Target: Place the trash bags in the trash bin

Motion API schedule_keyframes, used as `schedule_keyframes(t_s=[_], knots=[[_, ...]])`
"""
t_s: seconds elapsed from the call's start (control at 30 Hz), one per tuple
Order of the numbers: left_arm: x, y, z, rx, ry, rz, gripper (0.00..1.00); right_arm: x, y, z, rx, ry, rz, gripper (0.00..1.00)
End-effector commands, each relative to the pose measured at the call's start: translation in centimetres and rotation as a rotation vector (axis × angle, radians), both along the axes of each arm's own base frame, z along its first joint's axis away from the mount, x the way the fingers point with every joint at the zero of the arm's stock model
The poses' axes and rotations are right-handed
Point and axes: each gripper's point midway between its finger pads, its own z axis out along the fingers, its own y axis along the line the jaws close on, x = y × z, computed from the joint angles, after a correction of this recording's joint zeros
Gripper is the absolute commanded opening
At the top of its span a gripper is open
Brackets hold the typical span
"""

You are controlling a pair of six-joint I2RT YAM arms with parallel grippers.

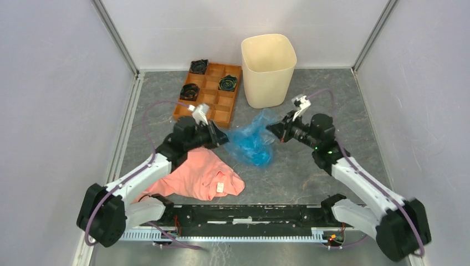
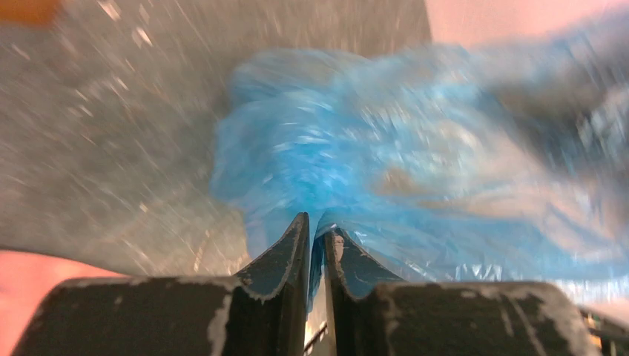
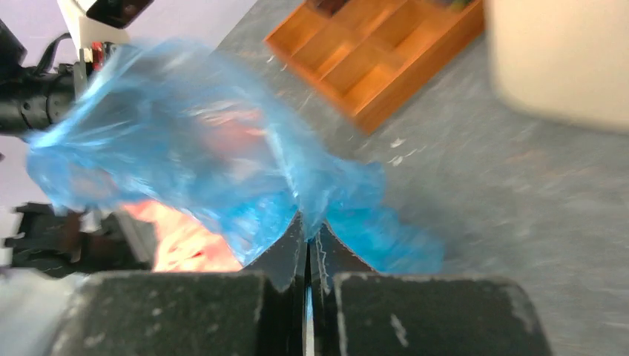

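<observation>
The light-blue trash bag (image 1: pixel 252 141) hangs crumpled between my two grippers, just in front of the cream trash bin (image 1: pixel 268 69), which stands upright at the back. My left gripper (image 1: pixel 220 137) is shut on the bag's left edge; in the left wrist view the film (image 2: pixel 386 148) is pinched between the jaws (image 2: pixel 315 222). My right gripper (image 1: pixel 271 128) is shut on the bag's right edge; in the right wrist view the blue film (image 3: pixel 185 148) rises from the closed jaws (image 3: pixel 307 226). The bin's blurred wall (image 3: pixel 564 59) shows at the upper right of the right wrist view.
An orange-brown compartmented tray (image 1: pixel 213 105) with dark round parts sits left of the bin; it also shows in the right wrist view (image 3: pixel 371 52). A salmon-pink garment (image 1: pixel 202 177) lies under the left arm. Walls close in the table on three sides.
</observation>
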Motion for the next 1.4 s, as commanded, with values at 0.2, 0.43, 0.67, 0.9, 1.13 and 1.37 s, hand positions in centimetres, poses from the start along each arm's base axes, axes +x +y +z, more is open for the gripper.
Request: schedule_keyframes(t_s=[0.2, 0.43, 0.67, 0.9, 1.13, 1.37], knots=[[4.3, 1.2, 4.8, -0.055, 0.026, -0.043, 0.24, -3.7, -4.3, 6.5, -0.244, -0.108, -0.029, 0.0], [5.5, 5.4, 4.7, 0.203, -0.002, 0.122, 0.8, -1.3, -6.3, 5.9, -0.211, -0.028, -0.254, 0.0], [0.1, 6.2, 6.7, 0.048, -0.073, 0.116, 1.0, 1.0, -5.3, 5.7, -0.129, 0.009, -0.299, 0.0], [-3.4, 3.2, 7.5, -0.208, -0.125, 0.042, 1.0, 2.2, -3.0, 8.6, 0.005, -0.007, -0.242, 0.0], [-2.3, 0.8, 4.1, -0.137, -0.129, 0.075, 1.0, 2.2, -2.7, 11.2, 0.061, -0.042, -0.234, 0.0], [2.5, 1.6, 1.5, -0.2, -0.163, 0.319, 1.0, 1.4, -2.5, 11.8, 0.107, -0.042, -0.212, 0.0]])
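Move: The trash bag is stretched between my hands, its bulk hanging about 9 cm to the right of my left hand and some 5 cm below it. From my right hand, that bulk lies roughly 6 cm left, 4 cm back and 8 cm lower. The trash bin stands about 25 cm ahead and 16 cm right of my left hand, straight ahead of my right by some 22 cm. The pink cloth lies 8 cm back and 15 cm left of my left hand, 14 cm down. My left hand gives up the bag: it swings forward, left and up about 6 cm, spreads its fingers wide, then sweeps back roughly 10 cm empty and sinks to its starting height. My right hand keeps its pinch and flicks the bag up about 10 cm, drifting right, dips, then goes forward and rises again, turned some 15 degrees clockwise. ##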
